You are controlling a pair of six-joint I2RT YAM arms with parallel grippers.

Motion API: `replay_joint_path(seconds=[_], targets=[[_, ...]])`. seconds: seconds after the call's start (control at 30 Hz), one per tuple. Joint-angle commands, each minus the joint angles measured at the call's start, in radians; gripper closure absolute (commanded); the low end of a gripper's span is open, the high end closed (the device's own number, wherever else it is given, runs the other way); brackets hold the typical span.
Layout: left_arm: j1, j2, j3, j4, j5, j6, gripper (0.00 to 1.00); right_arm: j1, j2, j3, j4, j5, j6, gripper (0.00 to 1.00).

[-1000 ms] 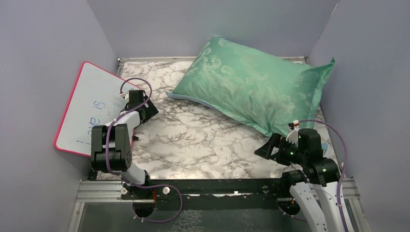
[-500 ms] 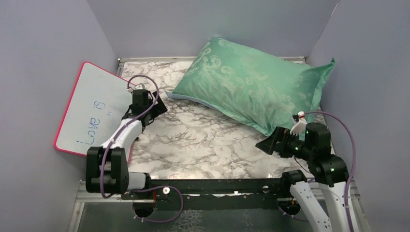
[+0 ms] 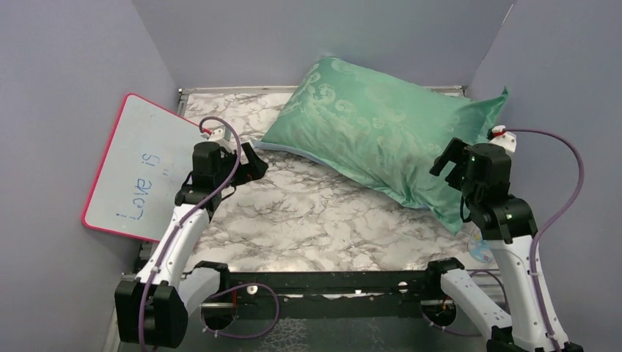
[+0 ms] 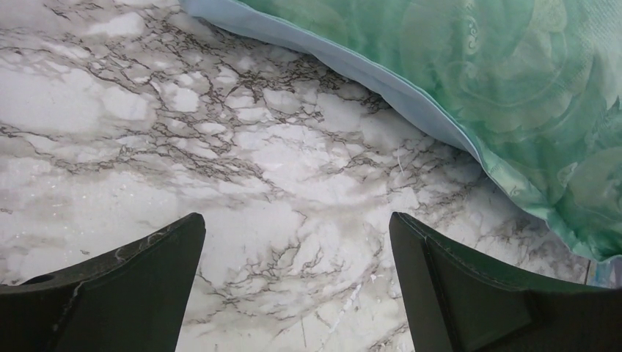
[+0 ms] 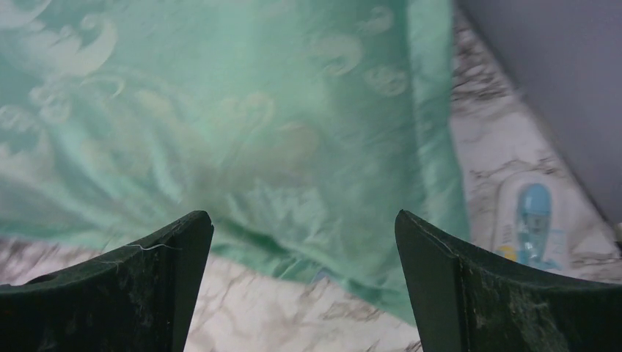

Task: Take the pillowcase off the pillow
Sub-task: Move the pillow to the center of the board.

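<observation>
The mint-green swirl-patterned pillowcase (image 3: 381, 125) lies stuffed at the back right of the marble table, its light-blue underside edge (image 4: 396, 81) showing along the near left. The pillow itself is hidden inside it. My left gripper (image 3: 257, 163) hovers open just left of the case's near-left corner; in the left wrist view the gripper (image 4: 295, 220) has only marble between its fingers, with the pillowcase (image 4: 499, 88) ahead to the right. My right gripper (image 3: 449, 158) stands open above the case's near right end. In the right wrist view the gripper (image 5: 302, 216) frames the pillowcase (image 5: 220, 110) hem, apart from it.
A pink-rimmed whiteboard (image 3: 139, 165) leans against the left wall. A small blue-and-white packet (image 3: 480, 249) lies on the marble by the right wall, also seen as the packet (image 5: 532, 220) in the right wrist view. Purple walls close in the back and sides.
Both arms have risen. The left gripper moved right, toward the pillowcase's left corner. The right gripper rose and moved back-right over the pillowcase's near right end. Both stayed open.
</observation>
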Motion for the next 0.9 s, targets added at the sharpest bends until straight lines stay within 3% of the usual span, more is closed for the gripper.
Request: replay_joint_path(seconds=[0.0, 0.2, 0.33, 0.4, 0.5, 0.6, 0.7, 0.8, 0.87], targets=[[0.001, -0.075, -0.054, -0.048, 0.091, 0.039, 0.01, 0.002, 0.025, -0.076, 0.226, 0.414, -0.055, 0.00], [-0.005, -0.083, -0.048, -0.081, 0.083, 0.067, 0.01, -0.019, 0.191, -0.152, 0.269, 0.284, 0.007, 0.00], [-0.009, -0.079, -0.054, -0.086, 0.091, 0.058, 0.01, -0.051, 0.294, -0.236, 0.398, -0.107, -0.002, 0.02], [-0.009, -0.076, -0.048, -0.086, 0.089, 0.063, 0.01, -0.051, 0.370, -0.239, 0.391, -0.352, 0.000, 0.13], [-0.010, -0.085, -0.048, -0.088, 0.081, 0.065, 0.01, -0.039, 0.391, -0.335, 0.464, -0.616, 0.031, 0.41], [-0.010, -0.102, -0.052, -0.089, 0.072, 0.063, 0.01, 0.019, 0.244, -0.457, 0.504, -0.652, 0.094, 0.60], [-0.010, -0.109, -0.052, -0.090, 0.059, 0.062, 0.01, 0.084, 0.090, -0.525, 0.514, -0.792, 0.116, 0.88], [-0.010, -0.109, -0.051, -0.091, 0.060, 0.064, 0.01, 0.145, 0.005, -0.467, 0.443, -0.940, 0.063, 0.89], [-0.010, -0.110, -0.054, -0.090, 0.062, 0.064, 0.01, 0.151, -0.026, -0.365, 0.339, -1.014, -0.007, 0.83]])
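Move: The pillow's middle lies some 17 cm ahead of the right hand, 13 cm to its left and about 21 cm below. The pillow's near right corner is roughly 4 cm back and 9 cm to the right of that hand, down on the table; the small clear packet lies about 8 cm back and 14 cm to its right. From the left hand, the pillow's middle is some 12 cm ahead, 35 cm to the right and 11 cm lower. Right hand sinks 15 cm, pinches the pillow's right part and drags it some 10 cm left and back. ##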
